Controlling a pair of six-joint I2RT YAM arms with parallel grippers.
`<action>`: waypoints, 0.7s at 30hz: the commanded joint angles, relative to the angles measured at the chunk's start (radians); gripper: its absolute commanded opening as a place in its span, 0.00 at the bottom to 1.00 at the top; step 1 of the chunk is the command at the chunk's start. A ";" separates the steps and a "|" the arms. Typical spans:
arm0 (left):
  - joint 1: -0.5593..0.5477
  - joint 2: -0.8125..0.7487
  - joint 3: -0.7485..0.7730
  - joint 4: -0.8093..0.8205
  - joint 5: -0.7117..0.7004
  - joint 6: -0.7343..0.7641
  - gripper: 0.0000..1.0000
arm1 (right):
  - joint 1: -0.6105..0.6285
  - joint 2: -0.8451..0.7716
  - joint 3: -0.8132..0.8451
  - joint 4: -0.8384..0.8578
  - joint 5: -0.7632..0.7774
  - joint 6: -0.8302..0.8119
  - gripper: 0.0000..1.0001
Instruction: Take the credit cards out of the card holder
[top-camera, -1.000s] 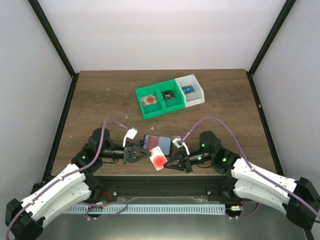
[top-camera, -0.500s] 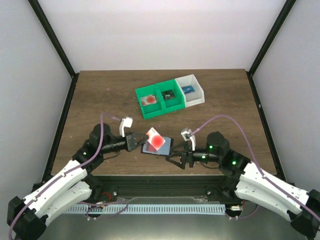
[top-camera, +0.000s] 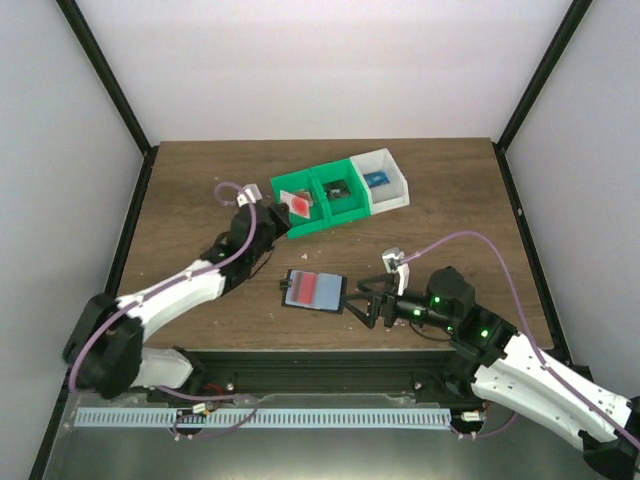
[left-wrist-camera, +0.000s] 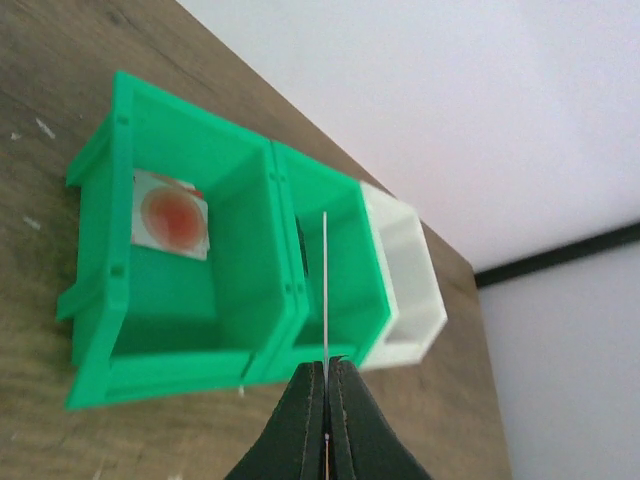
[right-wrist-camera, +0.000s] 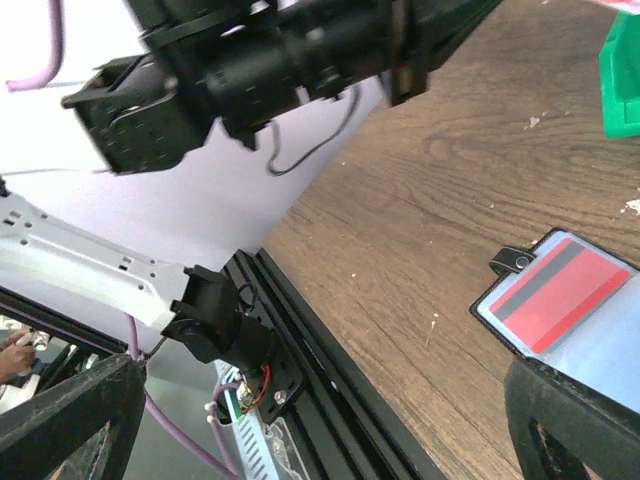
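The card holder (top-camera: 315, 290) lies open on the table near the front, a red credit card (top-camera: 322, 291) still in its panel. In the right wrist view the card holder (right-wrist-camera: 575, 305) and that red card (right-wrist-camera: 562, 293) sit at the right edge. My left gripper (top-camera: 272, 217) is at the green bin (top-camera: 312, 222). It is shut on a thin card (left-wrist-camera: 325, 290), seen edge-on above the bin's dividing wall, between my black fingers (left-wrist-camera: 305, 420). My right gripper (top-camera: 365, 306) stands wide open just right of the card holder, holding nothing.
A white card with a red spot (left-wrist-camera: 170, 215) lies in the green bin's left compartment (left-wrist-camera: 160, 290). Its middle compartment holds a dark item (top-camera: 338, 188). The white bin (top-camera: 392, 190) beside it holds a blue item (top-camera: 375, 180). The black front rail (right-wrist-camera: 330, 400) borders the table.
My left gripper carried the card from above the card holder away to the green bin. My right gripper let go, opened wide and drew back to the right.
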 joint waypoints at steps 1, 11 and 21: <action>0.005 0.183 0.134 0.058 -0.173 -0.085 0.00 | 0.006 -0.025 0.015 0.024 -0.010 0.008 1.00; 0.006 0.445 0.337 -0.006 -0.301 -0.160 0.00 | 0.006 -0.058 0.071 -0.039 0.011 -0.062 1.00; 0.009 0.580 0.420 -0.057 -0.406 -0.162 0.00 | 0.005 -0.124 0.077 -0.055 0.013 -0.040 1.00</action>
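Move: The red-circled card is already pinched in the left hand, still short of the left green compartment, whose middle lies about 16 cm ahead, 2 cm right and 17 cm below. The middle green compartment is roughly 19 cm ahead and 13 cm right of the hand; the card holder lies some 8 cm back and 7 cm right, about 20 cm down. From the right hand the left compartment is some 38 cm ahead, 13 cm left and 21 cm below. The card, kept edge-on between the shut left fingers, is carried forward about 10 cm and down some 6 cm towards the left green compartment, quickly at first and then slower, while the hand swings about 20 degrees counter-clockwise. The right hand, empty and wide open, lifts about 3.5 cm away from the card holder. ##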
